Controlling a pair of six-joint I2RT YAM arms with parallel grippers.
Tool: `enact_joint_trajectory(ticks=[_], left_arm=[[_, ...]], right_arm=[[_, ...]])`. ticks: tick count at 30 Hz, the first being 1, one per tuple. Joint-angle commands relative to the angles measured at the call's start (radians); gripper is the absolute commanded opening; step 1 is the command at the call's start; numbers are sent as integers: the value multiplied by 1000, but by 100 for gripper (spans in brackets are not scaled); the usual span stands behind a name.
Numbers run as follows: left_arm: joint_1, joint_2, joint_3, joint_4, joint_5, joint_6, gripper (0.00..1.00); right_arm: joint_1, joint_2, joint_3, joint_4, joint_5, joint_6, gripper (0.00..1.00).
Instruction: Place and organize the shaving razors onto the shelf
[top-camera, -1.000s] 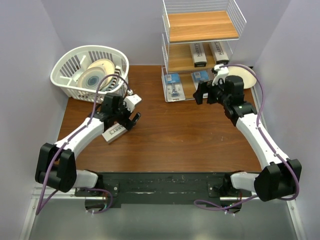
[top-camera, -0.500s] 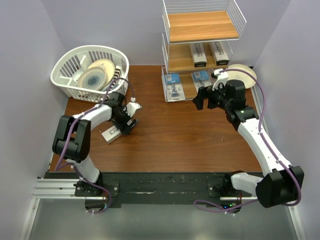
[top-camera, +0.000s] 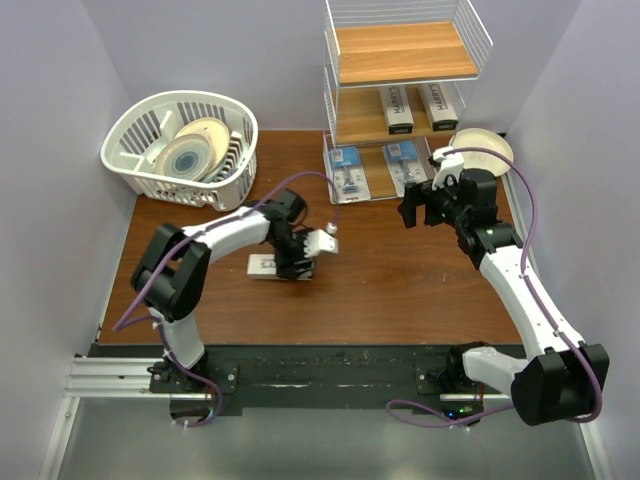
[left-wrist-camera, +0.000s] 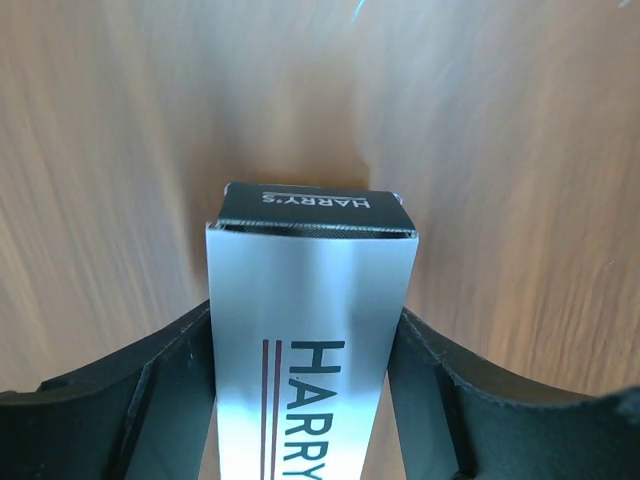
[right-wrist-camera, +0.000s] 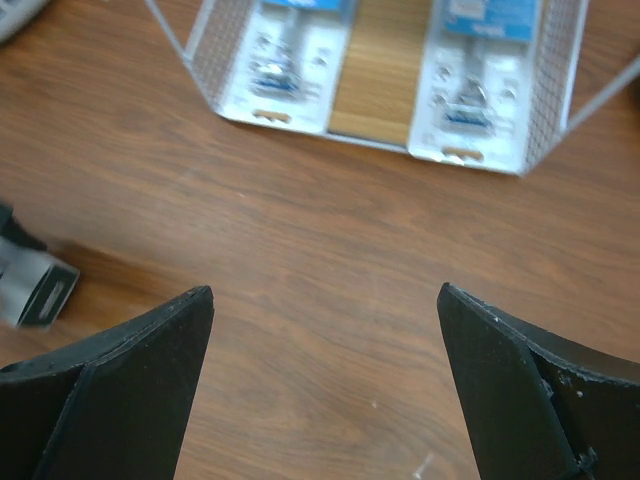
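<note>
A long white razor box printed "HARRY'S" (left-wrist-camera: 312, 250) lies between the fingers of my left gripper (left-wrist-camera: 305, 310), and both black fingers press against its sides. From above, this box (top-camera: 262, 265) and the left gripper (top-camera: 292, 260) are at the table's middle left. The shelf (top-camera: 470, 45) stands at the back. Its middle tier holds two more white razor boxes (top-camera: 397, 108) (top-camera: 438, 103). Two blister packs (top-camera: 347, 172) (top-camera: 405, 165) lie on the bottom tier and also show in the right wrist view (right-wrist-camera: 280, 60) (right-wrist-camera: 475, 70). My right gripper (top-camera: 415, 205) (right-wrist-camera: 325, 290) hovers open in front of the shelf, holding nothing.
A white slatted basket (top-camera: 130, 165) with round cream plates sits at the back left. Another cream plate (top-camera: 490, 145) lies right of the shelf, behind my right arm. Grey walls close in on both sides.
My left arm has swung right toward the table's middle, its jaws have closed onto the white box, and the box has shifted right with it. The right gripper drifted slightly right, still open.
</note>
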Motion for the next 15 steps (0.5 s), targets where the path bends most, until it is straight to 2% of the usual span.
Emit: enact_joint_trajectory(ticks=[1,4,6,8,9,10,12,15], left_arm=[[-152,37,155,-63,18,319,66],[-236,60,187,-58,-35,448,67],[-282,77,198,-51,-55,481,68],[-304,84,196,-38,-54,485,76],[-312,80,184,-26,-54,478,84],[-313,69,173,-3,-58,432,100],[-309,13,137,73,-95,383,100],[-272,-121,121,104,-86,294,100]], right_arm=[[-19,-26,-38,-22,121,-56,99],[-21,-29,-65,-25,216,-46,99],[-25,-25,-84,-25,209,-60,99],[-24,-26,-96,-25,198,-68,99],[-25,-26,-100,-24,156,-71,99],[-25,-28,-102,-24,116,-72,99],[-25,-28,-107,-28,77,-75,99],[-19,-18,-84,-80,-71,-140,99]])
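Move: My left hand grips the Harry's box near its right end, so the box's middle is about 4 cm to the left; it is going to bare table, its middle bound some 6 cm right and 3 cm back of this hand. The left razor pack on the bottom shelf is about 23 cm ahead and 12 cm right. From my high right hand, the box is roughly 29 cm left, 9 cm back and 20 cm below. I sweep the held box about 11 cm to the right with my left hand, easing some 3 cm back and 2 cm up while turning it about 35 degrees clockwise; as the sweep dies out I open the fingers wide and let the box go. My empty right hand, open, sinks over 5 cm towards the table and drifts a few centimetres right. ##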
